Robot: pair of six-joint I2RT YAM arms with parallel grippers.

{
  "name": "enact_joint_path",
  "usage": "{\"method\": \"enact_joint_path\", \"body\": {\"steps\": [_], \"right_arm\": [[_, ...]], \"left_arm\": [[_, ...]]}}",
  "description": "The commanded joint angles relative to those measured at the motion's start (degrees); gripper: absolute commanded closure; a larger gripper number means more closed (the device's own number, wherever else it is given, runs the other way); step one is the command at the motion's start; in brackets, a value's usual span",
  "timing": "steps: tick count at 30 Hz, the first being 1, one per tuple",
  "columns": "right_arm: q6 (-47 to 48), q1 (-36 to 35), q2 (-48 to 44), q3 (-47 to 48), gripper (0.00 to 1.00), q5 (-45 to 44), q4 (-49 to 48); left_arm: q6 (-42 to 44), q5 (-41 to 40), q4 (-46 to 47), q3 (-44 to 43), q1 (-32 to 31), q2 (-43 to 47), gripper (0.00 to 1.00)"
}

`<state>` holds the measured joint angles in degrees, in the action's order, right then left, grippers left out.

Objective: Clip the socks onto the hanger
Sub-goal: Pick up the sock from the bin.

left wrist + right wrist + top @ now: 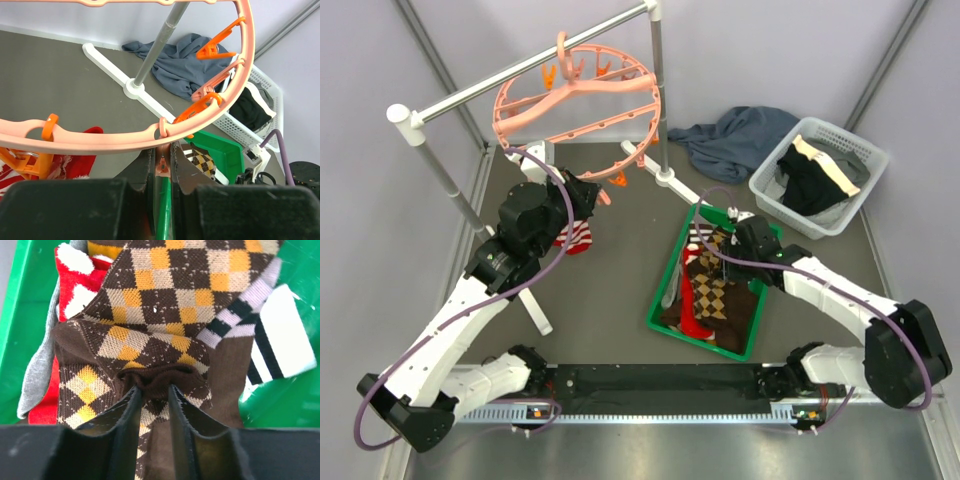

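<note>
The salmon-pink hanger hangs from the rail at the back left, and its ring crosses the left wrist view. My left gripper reaches up under the ring, shut on a small clip. A red-and-white striped sock shows below another orange clip. The other socks lie piled in the green tray. There my right gripper presses into the brown-and-tan argyle sock, a bunched brown fold pinched at its tips.
The grey metal rail stands on posts with white feet; one post rises close behind the ring. A dark blue-grey cloth lies at the back. A white basket with black and cream garments stands at the right.
</note>
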<state>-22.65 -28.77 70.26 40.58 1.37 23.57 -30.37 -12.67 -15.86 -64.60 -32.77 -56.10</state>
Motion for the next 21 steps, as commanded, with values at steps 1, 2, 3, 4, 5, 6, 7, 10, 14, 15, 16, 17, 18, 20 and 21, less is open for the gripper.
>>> {"method": "enact_joint_path", "body": {"steps": [1,2,3,4,5,6,7,10,14,15,16,17,18,20,21], "right_arm": [[2.61,-0.49,1.28,0.46,0.83,1.97,-3.71],[3.31,-0.41,1.11,0.55,0.87,2.06,-3.45],[3.75,-0.49,0.76,0.73,0.91,2.06,-3.1],[4.19,-0.58,0.41,1.43,0.97,2.24,-2.49],[5.15,-0.49,-0.64,2.04,0.99,2.24,-1.87],[5.69,-0.49,-1.35,2.66,1.0,2.24,-0.21],[6.21,-0.49,-1.96,4.32,1.0,2.24,0.68],[9.29,-0.49,-5.39,8.44,1.0,1.89,4.02],[14.03,-0.93,-9.52,14.34,1.0,2.76,5.08],[14.91,-0.93,-10.92,15.4,1.0,3.2,4.64],[15.88,-1.45,-11.19,17.24,1.0,4.51,3.6],[17.54,-1.72,-11.63,18.21,1.0,5.04,3.15],[18.34,-2.07,-11.81,19.18,1.0,5.4,2.54],[20.45,-3.82,-11.9,21.9,1.0,6.98,0.78],[21.15,-4.62,-11.73,22.78,1.0,7.85,-0.01]], "left_arm": [[-0.57,1.06,3.55,-0.18,0.17,0.55,0.97],[-0.57,1.06,3.64,-0.26,0.08,0.55,0.97],[-0.57,1.33,3.55,-0.44,0.17,0.37,0.97],[-0.65,1.42,3.55,-0.61,0.17,0.37,0.97],[-0.57,1.42,3.55,-0.7,0.17,0.2,0.97],[-0.65,1.42,3.47,-0.79,0.08,0.28,0.97],[-0.66,1.33,3.64,-0.88,0.17,0.29,0.97],[-0.48,1.59,4.25,-0.97,0.17,0.46,0.97],[-0.31,2.47,4.34,-2.2,0.17,-0.33,0.97],[-0.3,2.64,4.34,-2.72,0.17,-0.5,0.97],[-0.22,2.73,4.52,-2.9,0.17,-0.68,0.98],[-0.22,3.17,4.69,-3.08,0.17,-0.94,0.97],[-0.22,3.35,4.78,-3.43,0.08,-1.12,0.97],[-0.3,4.05,4.78,-3.78,0.17,-1.56,0.97],[-0.3,4.31,4.78,-4.22,0.17,-1.65,0.98]]}}
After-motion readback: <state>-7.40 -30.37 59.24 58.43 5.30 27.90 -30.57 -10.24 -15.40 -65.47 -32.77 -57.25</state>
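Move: The checkered sock's brown cuff lies right between the right hand's open fingertips, about 1 cm ahead and 1 cm below. The red-and-white sock is some 7 cm to that hand's left and 4 cm ahead; the white sock with black stripes is roughly 7 cm to its right and 3 cm ahead, both about 4 cm lower. From the left hand, the cuff is about 26 cm right, 6 cm back and 30 cm below. Almost in place at first, the right hand closes its fingers and pinches the checkered sock's brown cuff, then rises faster and faster out of the green bin, about 17 cm, drifting slightly forward and left. On the way up the wrist tips the fingers from steeply down towards forward, some 30 degrees in all with a counter-clockwise turn. ##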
